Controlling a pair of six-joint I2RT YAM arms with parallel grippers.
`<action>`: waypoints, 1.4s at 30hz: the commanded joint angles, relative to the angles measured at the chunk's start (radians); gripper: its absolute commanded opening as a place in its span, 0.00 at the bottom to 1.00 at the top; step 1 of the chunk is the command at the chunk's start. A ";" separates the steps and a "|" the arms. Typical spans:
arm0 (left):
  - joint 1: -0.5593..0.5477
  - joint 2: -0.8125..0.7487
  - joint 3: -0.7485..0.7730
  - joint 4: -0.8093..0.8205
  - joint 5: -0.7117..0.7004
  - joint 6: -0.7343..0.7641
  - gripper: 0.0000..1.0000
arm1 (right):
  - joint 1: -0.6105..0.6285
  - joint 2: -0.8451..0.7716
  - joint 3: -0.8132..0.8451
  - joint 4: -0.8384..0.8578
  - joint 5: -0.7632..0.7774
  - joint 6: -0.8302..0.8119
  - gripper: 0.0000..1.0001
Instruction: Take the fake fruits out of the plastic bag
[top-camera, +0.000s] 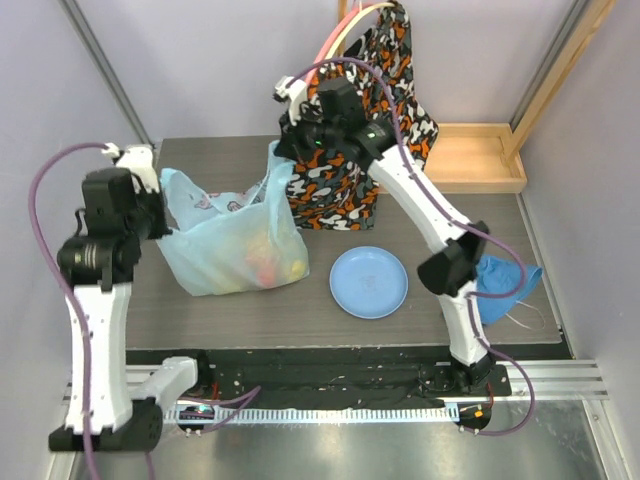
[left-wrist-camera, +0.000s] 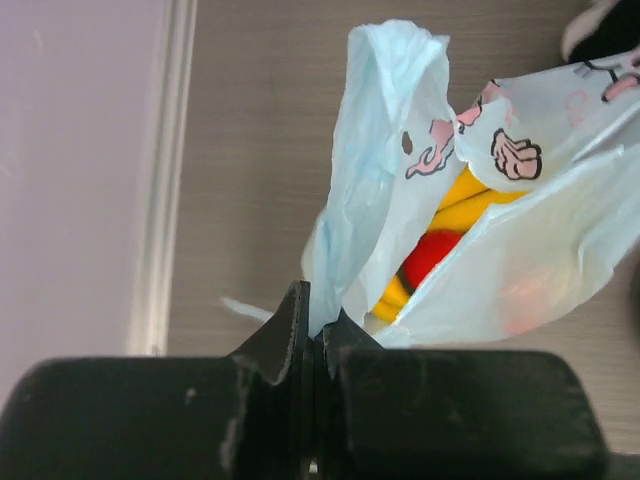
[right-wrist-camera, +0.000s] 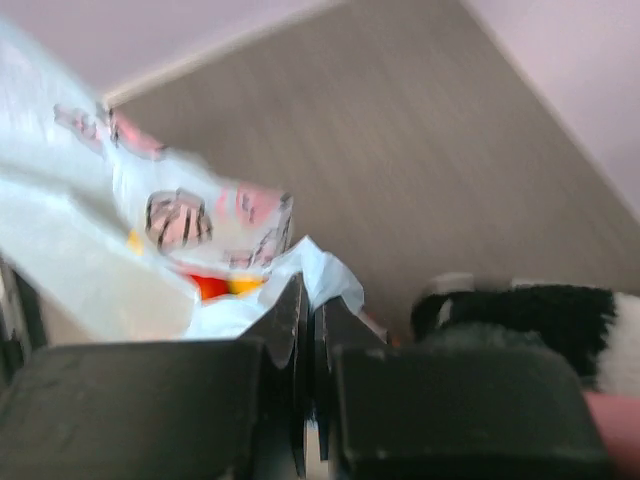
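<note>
The translucent light-blue plastic bag (top-camera: 232, 250) with pink cartoon prints is held up above the dark table, stretched between both arms. My left gripper (top-camera: 166, 212) is shut on the bag's left handle; in the left wrist view the thin plastic (left-wrist-camera: 345, 270) is pinched at the gripper's tips (left-wrist-camera: 318, 325). My right gripper (top-camera: 284, 152) is shut on the bag's right handle, and in the right wrist view a fold of plastic (right-wrist-camera: 325, 270) sticks out of it (right-wrist-camera: 312, 300). The fake fruits sit inside the bag: a yellow banana (left-wrist-camera: 465, 200), a red fruit (left-wrist-camera: 432, 255) and blurred colours (top-camera: 268, 262) through the plastic.
A round pale-blue plate (top-camera: 369, 282) lies to the right of the bag. An orange, black and white patterned tote (top-camera: 345, 185) stands behind it. A wooden tray (top-camera: 480, 157) sits at the back right, and a blue cloth (top-camera: 503, 285) lies by the right arm.
</note>
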 joint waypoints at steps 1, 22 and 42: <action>0.257 0.223 0.083 -0.001 0.229 -0.267 0.00 | 0.006 0.220 0.264 0.176 0.123 0.067 0.01; 0.417 0.152 0.208 -0.088 0.431 -0.122 0.00 | 0.009 -0.201 -0.435 0.773 0.326 -0.282 0.01; 0.434 -0.197 -0.331 -0.217 0.683 -0.243 0.68 | 0.064 -0.671 -0.906 0.227 0.171 -0.257 0.64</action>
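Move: Both hands still pinch the raised bag's rim. The fruits bulge in its bottom, about 15 cm right of the left hand, barely ahead and 20 cm below; from the right hand they are some 14 cm back, 6 cm left and 20 cm down. The blue plate lies roughly 20 cm back, 16 cm right and 32 cm below the right hand, the camouflage cloth about 12 cm to its right, level with it and 15 cm below. Both hands swing the pinched bag some 10–15 cm forward, whip it back and 20 cm down, then open. ##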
